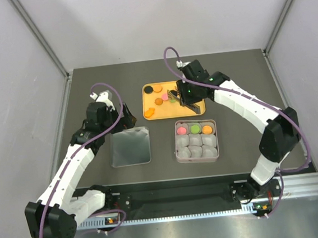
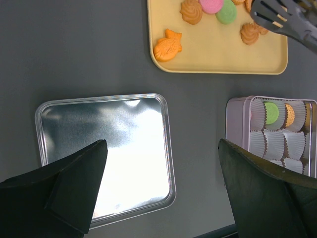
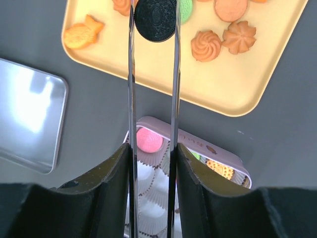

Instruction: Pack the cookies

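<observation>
My right gripper [image 3: 151, 153] is shut on a pair of metal tongs [image 3: 132, 89], and the tong tips pinch a black cookie [image 3: 155, 19] above the yellow tray [image 3: 163, 64]. More cookies lie on that tray, among them an orange fish shape [image 3: 81, 33] and two orange swirls [image 3: 207, 45]. The pink square tin [image 1: 197, 156] holds a pink cookie [image 1: 181, 131], a green one [image 1: 195, 129] and an orange one [image 1: 207, 129] in its far row of paper cups. My left gripper [image 2: 162, 144] hangs open over the silver lid [image 2: 106, 148], holding nothing.
The silver lid [image 1: 130, 146] lies flat to the left of the tin, with the tray [image 1: 194, 109] behind the tin. Grey walls enclose the dark table on three sides. Purple cables loop from both arms.
</observation>
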`<state>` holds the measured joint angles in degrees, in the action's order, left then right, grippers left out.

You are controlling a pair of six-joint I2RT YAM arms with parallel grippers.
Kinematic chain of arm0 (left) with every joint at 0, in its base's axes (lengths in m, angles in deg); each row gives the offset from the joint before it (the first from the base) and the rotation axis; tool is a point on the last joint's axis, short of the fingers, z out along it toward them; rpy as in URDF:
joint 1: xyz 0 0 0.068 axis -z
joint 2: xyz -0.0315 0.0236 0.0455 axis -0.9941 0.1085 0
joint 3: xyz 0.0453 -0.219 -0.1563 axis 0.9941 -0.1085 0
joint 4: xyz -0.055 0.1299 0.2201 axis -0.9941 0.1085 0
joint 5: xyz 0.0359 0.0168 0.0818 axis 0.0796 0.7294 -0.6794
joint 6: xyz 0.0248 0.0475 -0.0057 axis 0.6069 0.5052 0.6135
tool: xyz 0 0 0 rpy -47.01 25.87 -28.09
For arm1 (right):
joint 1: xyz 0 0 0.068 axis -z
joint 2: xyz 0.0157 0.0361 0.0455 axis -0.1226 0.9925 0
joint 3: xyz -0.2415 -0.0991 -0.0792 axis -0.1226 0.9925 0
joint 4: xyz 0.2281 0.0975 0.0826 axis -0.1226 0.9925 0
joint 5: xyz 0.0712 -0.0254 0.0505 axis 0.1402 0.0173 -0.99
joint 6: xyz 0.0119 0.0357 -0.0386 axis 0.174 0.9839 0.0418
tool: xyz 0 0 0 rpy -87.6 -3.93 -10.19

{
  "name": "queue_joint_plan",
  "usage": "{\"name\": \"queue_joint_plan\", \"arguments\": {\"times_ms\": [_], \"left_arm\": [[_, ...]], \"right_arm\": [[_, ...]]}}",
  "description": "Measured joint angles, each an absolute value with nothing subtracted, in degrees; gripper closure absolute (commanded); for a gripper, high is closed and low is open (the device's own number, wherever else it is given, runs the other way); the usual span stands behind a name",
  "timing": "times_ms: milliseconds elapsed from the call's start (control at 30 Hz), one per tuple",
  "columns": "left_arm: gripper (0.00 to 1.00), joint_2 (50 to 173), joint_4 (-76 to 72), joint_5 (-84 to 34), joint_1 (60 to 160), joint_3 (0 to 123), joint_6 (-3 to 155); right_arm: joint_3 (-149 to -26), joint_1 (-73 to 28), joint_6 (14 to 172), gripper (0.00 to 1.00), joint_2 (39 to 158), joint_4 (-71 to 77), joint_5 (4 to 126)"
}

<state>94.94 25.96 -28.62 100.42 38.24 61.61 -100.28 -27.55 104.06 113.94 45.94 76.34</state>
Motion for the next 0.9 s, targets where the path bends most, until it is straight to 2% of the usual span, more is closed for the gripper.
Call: {"name": "queue_joint_plan", "arguments": {"times_ms": [233, 767, 900], "left_arm": [[0.02, 94.9, 25.9, -28.6, 100.4, 38.2, 61.6], [0.02, 94.9, 25.9, -28.6, 100.4, 38.2, 61.6], [0.02, 94.9, 25.9, -28.6, 100.4, 38.2, 61.6]], "right_arm": [[-97.9, -27.5, 103.8, 0.65, 107.4, 46.8, 75.9], [-80.3, -27.4, 103.3, 0.64, 84.0, 53.9, 68.7], [-75.8, -28.2, 103.4, 0.64, 81.8, 55.1, 66.7]]}}
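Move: The right gripper holds the tongs, black cookie between their tips. The pink box's middle lies about 15 cm back and 3 cm to its right, some 13 cm below. Inside the box, the pink cookie sits 10 cm back and 2 cm left of the gripper, the green one 10 cm back and 4 cm right. The orange tray's middle is 4 cm ahead and 5 cm left. From the left gripper the box is 28 cm right, 10 cm back. Carry the black cookie in the tongs away from the orange tray: lift the right gripper about 3 cm, then sweep it some 15 cm back and 6 cm right to bring the tongs over the pink box, easing down over the last stretch. Keep the grip on the tongs, turning the wrist slightly counter-clockwise. ##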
